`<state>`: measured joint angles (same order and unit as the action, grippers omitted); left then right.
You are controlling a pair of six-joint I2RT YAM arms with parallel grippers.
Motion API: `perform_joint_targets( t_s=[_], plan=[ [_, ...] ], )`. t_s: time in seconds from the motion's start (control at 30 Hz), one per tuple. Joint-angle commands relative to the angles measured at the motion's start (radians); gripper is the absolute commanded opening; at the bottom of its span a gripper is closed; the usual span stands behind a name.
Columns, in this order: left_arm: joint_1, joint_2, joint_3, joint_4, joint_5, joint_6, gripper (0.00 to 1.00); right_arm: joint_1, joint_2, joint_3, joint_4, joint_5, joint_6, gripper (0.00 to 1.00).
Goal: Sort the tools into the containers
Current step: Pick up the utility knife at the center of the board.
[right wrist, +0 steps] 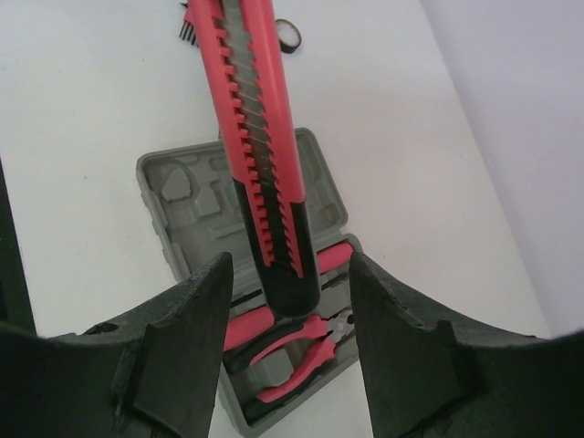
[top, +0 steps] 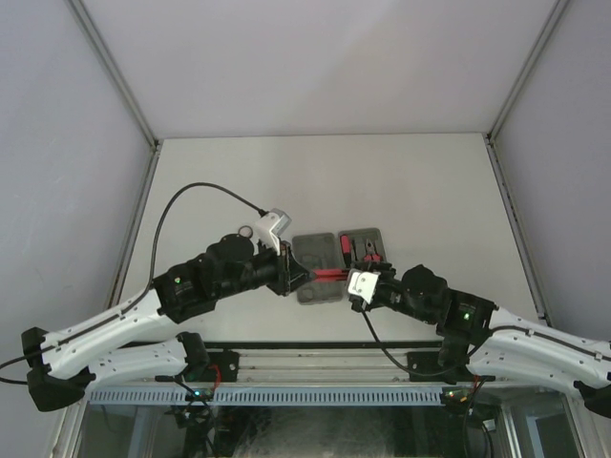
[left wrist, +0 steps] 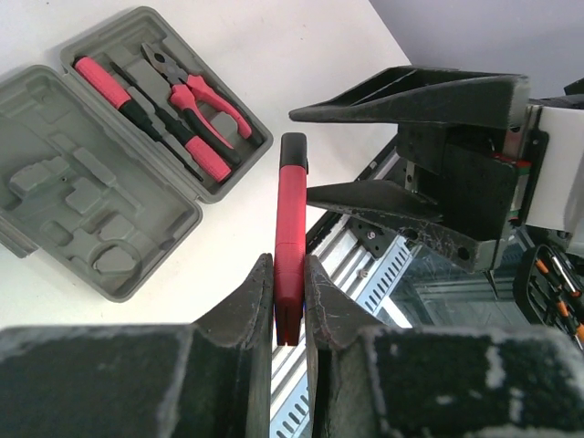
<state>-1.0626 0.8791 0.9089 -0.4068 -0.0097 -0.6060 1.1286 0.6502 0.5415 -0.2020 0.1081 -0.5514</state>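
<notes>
My left gripper (left wrist: 290,274) is shut on one end of a red-and-black utility knife (left wrist: 291,210), which it holds level above the grey trays. The knife's other end (right wrist: 260,155) reaches in between the fingers of my right gripper (right wrist: 290,266). That gripper is open, with a gap on each side of the knife. The containers are two joined grey trays (top: 320,258). The right tray (left wrist: 246,155) holds pliers (left wrist: 196,100) and red-handled screwdrivers (left wrist: 114,87). The left tray (left wrist: 55,164) has bare recesses. A small dark ring (right wrist: 288,35) lies on the table to the left of the trays.
A small black comb-like piece (right wrist: 189,23) lies next to the ring. The metal rail (top: 286,393) runs along the table's near edge. Grey walls (top: 57,114) enclose the white table (top: 430,191) on three sides.
</notes>
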Motion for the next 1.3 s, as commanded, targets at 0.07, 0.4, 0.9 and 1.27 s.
perform_joint_targets(
  t_s=[0.07, 0.4, 0.9, 1.27],
  plan=[
    [0.004, 0.005, 0.040, 0.040, 0.040, 0.026, 0.00, 0.013, 0.021, 0.024, 0.003, -0.014, -0.001, 0.54],
    [0.006, 0.006, 0.041, 0.060, 0.086, 0.030, 0.00, 0.016, 0.040, 0.023, -0.014, 0.018, -0.005, 0.34],
    [0.005, -0.004, 0.061, 0.072, 0.062, 0.027, 0.57, 0.027, -0.001, 0.024, 0.010, 0.076, 0.110, 0.02],
    [0.005, -0.075, 0.028, 0.153, -0.096, 0.015, 0.70, 0.029, 0.009, 0.023, 0.120, 0.166, 0.537, 0.00]
  ],
)
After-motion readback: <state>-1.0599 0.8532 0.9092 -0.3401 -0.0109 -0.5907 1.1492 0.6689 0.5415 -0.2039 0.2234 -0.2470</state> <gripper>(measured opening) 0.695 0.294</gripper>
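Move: The utility knife hangs in the air in the left fingers, its middle about 5 cm to the left hand's right and some 2 cm below it. From the right hand it lies roughly 6 cm to the left, level fore and aft and about 1 cm higher, its free black end between the open right fingers. The case's tool-filled half sits about 4 cm ahead of the right hand, 1 cm right and 18 cm down; its empty half is some 9 cm left and 3 cm ahead. The knife's black end is pinched by the right hand, which sinks about 2 cm and closes on it while the left hand keeps its hold. The left fingers then open wide and let go, the left hand finally rising about 2 cm; the right hand, having come up about 1 cm, tips down and turns clockwise, some 15–20 degrees in all. ##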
